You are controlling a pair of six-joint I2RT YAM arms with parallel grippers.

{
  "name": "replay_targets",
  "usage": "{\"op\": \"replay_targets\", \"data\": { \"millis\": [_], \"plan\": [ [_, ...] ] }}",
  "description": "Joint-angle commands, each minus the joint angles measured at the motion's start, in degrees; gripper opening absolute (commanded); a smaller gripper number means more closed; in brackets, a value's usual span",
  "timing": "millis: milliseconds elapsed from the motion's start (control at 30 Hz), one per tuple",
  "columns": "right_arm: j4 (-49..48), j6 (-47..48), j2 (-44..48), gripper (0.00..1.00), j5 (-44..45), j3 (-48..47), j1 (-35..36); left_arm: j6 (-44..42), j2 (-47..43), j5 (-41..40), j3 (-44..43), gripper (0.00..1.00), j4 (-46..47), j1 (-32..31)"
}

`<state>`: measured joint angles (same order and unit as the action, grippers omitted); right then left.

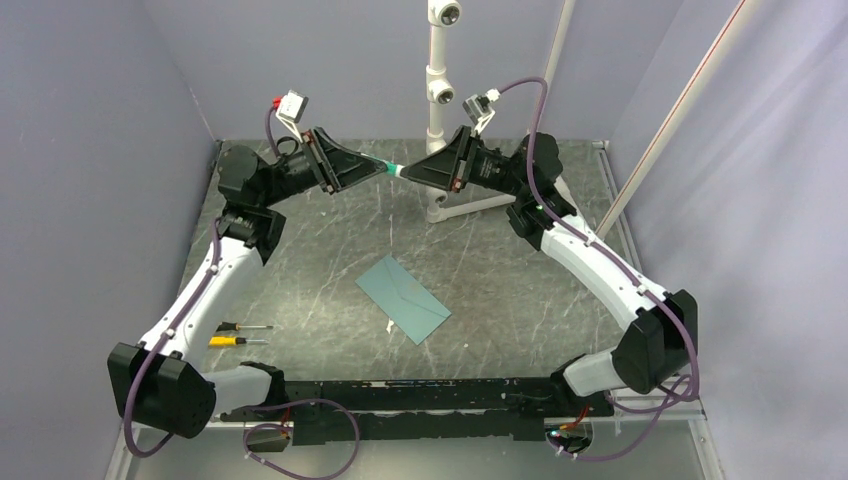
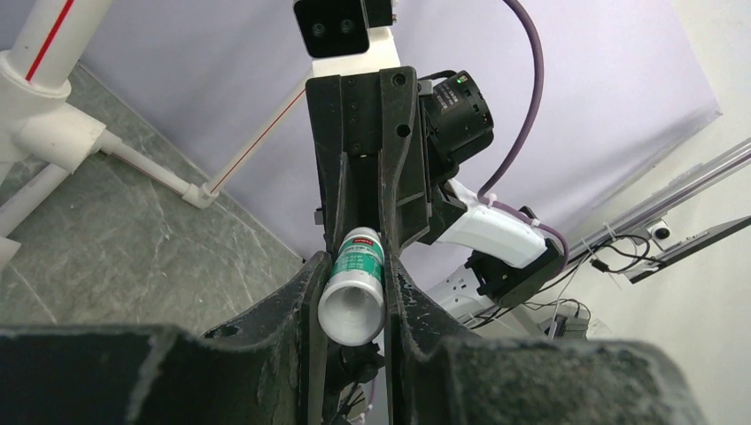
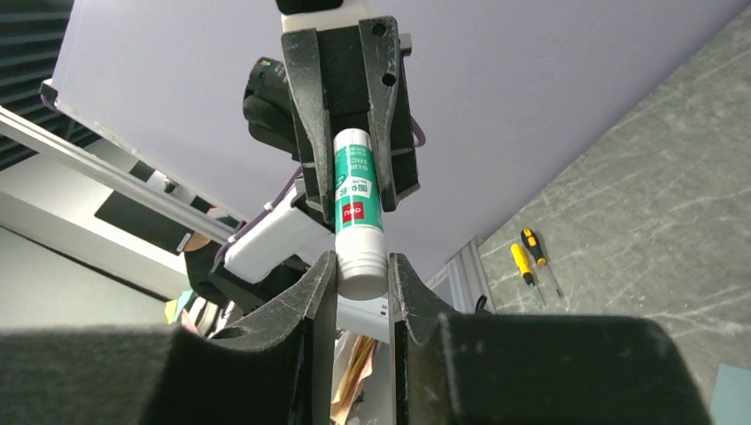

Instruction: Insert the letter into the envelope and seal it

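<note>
A green-and-white glue stick [image 1: 394, 169] hangs in the air over the back of the table, gripped from both ends. My left gripper [image 1: 383, 168] is shut on its hollow-bottomed end [image 2: 354, 305]. My right gripper [image 1: 408, 172] is shut on the other, white ridged end [image 3: 361, 266]. The two grippers face each other tip to tip. The teal envelope [image 1: 403, 298] lies flat at mid-table, flap side up, with a small white scrap [image 1: 390, 326] at its near edge. The letter is not in view.
One yellow-handled and one mostly black-handled screwdriver lie on the table by the left arm. A white pipe stand [image 1: 437, 100] rises at the back centre, just behind the grippers. Lavender walls close the left, back and right sides.
</note>
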<state>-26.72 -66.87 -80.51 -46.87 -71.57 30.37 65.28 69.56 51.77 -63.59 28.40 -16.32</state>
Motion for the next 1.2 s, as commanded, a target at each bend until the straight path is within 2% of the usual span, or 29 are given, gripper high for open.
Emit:
{"op": "replay_targets", "data": {
  "millis": [0, 267, 467, 533, 667, 733, 833, 967, 1167],
  "plan": [
    [-3.96, -0.29, -0.51, 0.00, -2.94, -3.31, 4.51, -2.83, 2.96, 5.23, 0.58, 0.02, -7.05, -4.84],
    [-0.66, 2.94, 3.99, 0.00, 2.79, 0.35, 2.66, -6.71, -0.05, 1.98, 1.53, 0.02, -13.00, -4.87],
    [-4.95, -0.10, 7.11, 0.00, 6.18, 4.88, 1.59, -6.44, -2.13, 0.41, 2.61, 0.03, -13.71, -4.87],
    [-6.05, -0.75, 7.91, 0.00, 6.70, 5.66, 1.45, -6.61, -2.83, -0.20, 2.52, 0.14, -14.47, -4.87],
    [-8.36, -2.90, 8.37, 0.00, 6.54, 7.26, 1.28, -7.04, -4.08, -1.62, 2.17, 0.44, -15.51, -4.78],
    [-8.87, -3.25, 8.30, 0.00, 5.83, 7.78, 1.27, -6.76, -4.61, -2.38, 2.16, 0.65, -15.62, -4.78],
    [-8.02, -2.78, 8.38, 0.00, 4.64, 8.22, 1.19, -6.81, -5.41, -3.07, 2.01, 0.83, -15.99, -4.57],
    [-3.18, -0.19, 8.98, 0.00, 3.57, 7.75, 0.78, -5.92, -6.19, -2.07, 1.54, 0.90, -15.97, -3.63],
    [-0.09, 1.78, 8.94, 0.00, 0.85, 7.11, 0.13, -4.76, -6.33, 1.04, 0.52, 0.92, -16.43, -2.10]
  ]
}}
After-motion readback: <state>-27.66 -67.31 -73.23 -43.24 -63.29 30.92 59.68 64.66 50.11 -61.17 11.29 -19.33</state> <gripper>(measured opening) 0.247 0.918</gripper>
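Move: The glue stick hangs between the hands, already gripped by both: its middle is about 2 cm to the right of the left hand and level with it, and about 4 cm left and 1 cm ahead of the right hand. Far below, some 42 cm down, the envelope lies about 3 cm right and 6 cm back of the left hand, the white scrap straight back from that hand by about 11 cm. The glue stick is handed over to the right hand in mid-air: both grippers first carry it a centimetre or so back and about 2 cm down. Then the left fingers open wide and let go, the left hand sinking some 2 cm more as it tips down to about 10 degrees; the right keeps its grip and rises about 1.5 cm. ##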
